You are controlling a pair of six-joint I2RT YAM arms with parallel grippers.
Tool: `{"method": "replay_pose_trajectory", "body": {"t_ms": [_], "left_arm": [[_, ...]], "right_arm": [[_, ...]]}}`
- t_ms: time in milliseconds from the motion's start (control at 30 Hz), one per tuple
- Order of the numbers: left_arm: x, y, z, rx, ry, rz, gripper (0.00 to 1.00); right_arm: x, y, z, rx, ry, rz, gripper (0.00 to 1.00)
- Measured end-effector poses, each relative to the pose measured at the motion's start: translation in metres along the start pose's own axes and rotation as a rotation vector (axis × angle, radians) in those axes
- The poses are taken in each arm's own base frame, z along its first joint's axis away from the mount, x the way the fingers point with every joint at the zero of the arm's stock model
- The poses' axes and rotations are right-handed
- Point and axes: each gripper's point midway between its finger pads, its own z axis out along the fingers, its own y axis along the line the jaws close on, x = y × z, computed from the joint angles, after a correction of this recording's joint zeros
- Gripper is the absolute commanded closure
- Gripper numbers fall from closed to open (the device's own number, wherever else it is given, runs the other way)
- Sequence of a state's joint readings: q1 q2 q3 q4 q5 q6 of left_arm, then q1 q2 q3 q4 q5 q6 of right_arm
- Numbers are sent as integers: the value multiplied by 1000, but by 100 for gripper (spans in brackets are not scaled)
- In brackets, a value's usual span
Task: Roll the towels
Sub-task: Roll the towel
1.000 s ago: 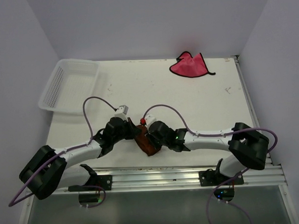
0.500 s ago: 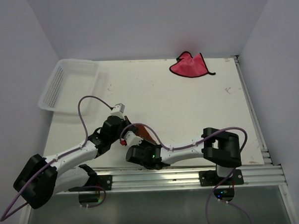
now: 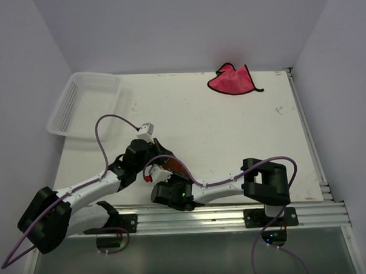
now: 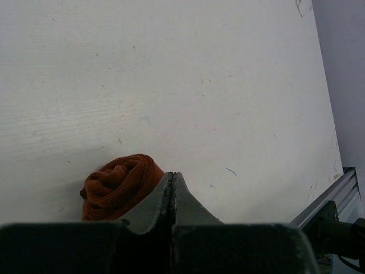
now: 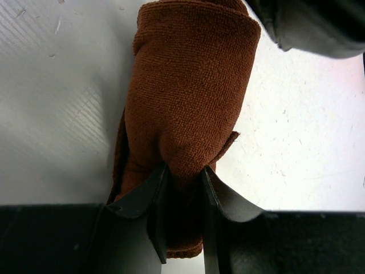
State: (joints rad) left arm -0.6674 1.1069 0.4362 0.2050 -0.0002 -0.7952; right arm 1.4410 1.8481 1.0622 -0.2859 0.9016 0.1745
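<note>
The rust-brown towel (image 5: 188, 97) lies rolled into a thick tube on the white table (image 3: 231, 135). My right gripper (image 5: 182, 171) is shut on the tube's near end. From above, only a strip of this towel (image 3: 177, 167) shows between the two wrists near the front edge. My left gripper (image 4: 172, 177) is shut with nothing in it, and the spiral end of the roll (image 4: 120, 185) sits just to its left. Above the table, the left gripper (image 3: 162, 157) and right gripper (image 3: 168, 177) are close together. The pink-red towel (image 3: 232, 80) lies crumpled at the far right edge.
A white mesh basket (image 3: 84, 102) stands at the far left corner, partly over the table edge. The metal rail (image 3: 223, 211) with both arm bases runs along the front. Purple cables loop over both arms.
My right arm has shifted a little toward the front left and turned its gripper, holding the brown roll nearly in place. The left gripper drew back slightly and stays shut.
</note>
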Motion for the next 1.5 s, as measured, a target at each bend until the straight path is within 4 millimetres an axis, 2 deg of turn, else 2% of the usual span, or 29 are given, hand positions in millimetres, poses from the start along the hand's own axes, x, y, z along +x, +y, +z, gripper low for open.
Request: {"method": "replay_pose_trajectory", "body": {"t_ms": [133, 300, 367, 467, 700, 933, 1067, 1200, 1500], "left_arm": [[12, 6, 9, -4, 33, -10, 100], [33, 25, 17, -41, 74, -25, 100], [38, 29, 21, -51, 82, -25, 100], [40, 31, 26, -52, 83, -25, 100], [41, 34, 36, -53, 71, -24, 100], [41, 35, 39, -51, 65, -24, 100], [41, 35, 40, -53, 63, -23, 100], [40, 35, 40, -56, 61, -22, 100], [40, 36, 39, -63, 61, -21, 100]], "right_arm": [[0, 0, 0, -1, 1, -1, 78], [0, 0, 0, -2, 3, -1, 73], [0, 0, 0, -3, 5, 5, 67], [1, -1, 2, -7, 11, 31, 58], [-4, -14, -3, -81, 19, 157, 45], [-7, -31, -15, -169, 10, 310, 40], [1, -36, -13, -218, 29, 400, 38], [16, -30, -8, -270, 67, 455, 37], [27, -6, -11, -373, 98, 514, 37]]}}
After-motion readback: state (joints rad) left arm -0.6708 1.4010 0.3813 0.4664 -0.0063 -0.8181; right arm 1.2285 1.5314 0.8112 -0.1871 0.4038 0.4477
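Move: The half-rolled brown towel's middle lies about 5 cm back, 5 cm to the right and some 7 cm below the closed left fingers, its far end only about 2 cm ahead of them, 3 cm right and 7 below. The right fingers already pinch the towel near its close end, so its middle is roughly 4 cm ahead, 3 cm left and 1 cm lower. Left sinks 6 cm onto the roll; right lets go, arcs 3 cm up and rightward, then down, tipping. ##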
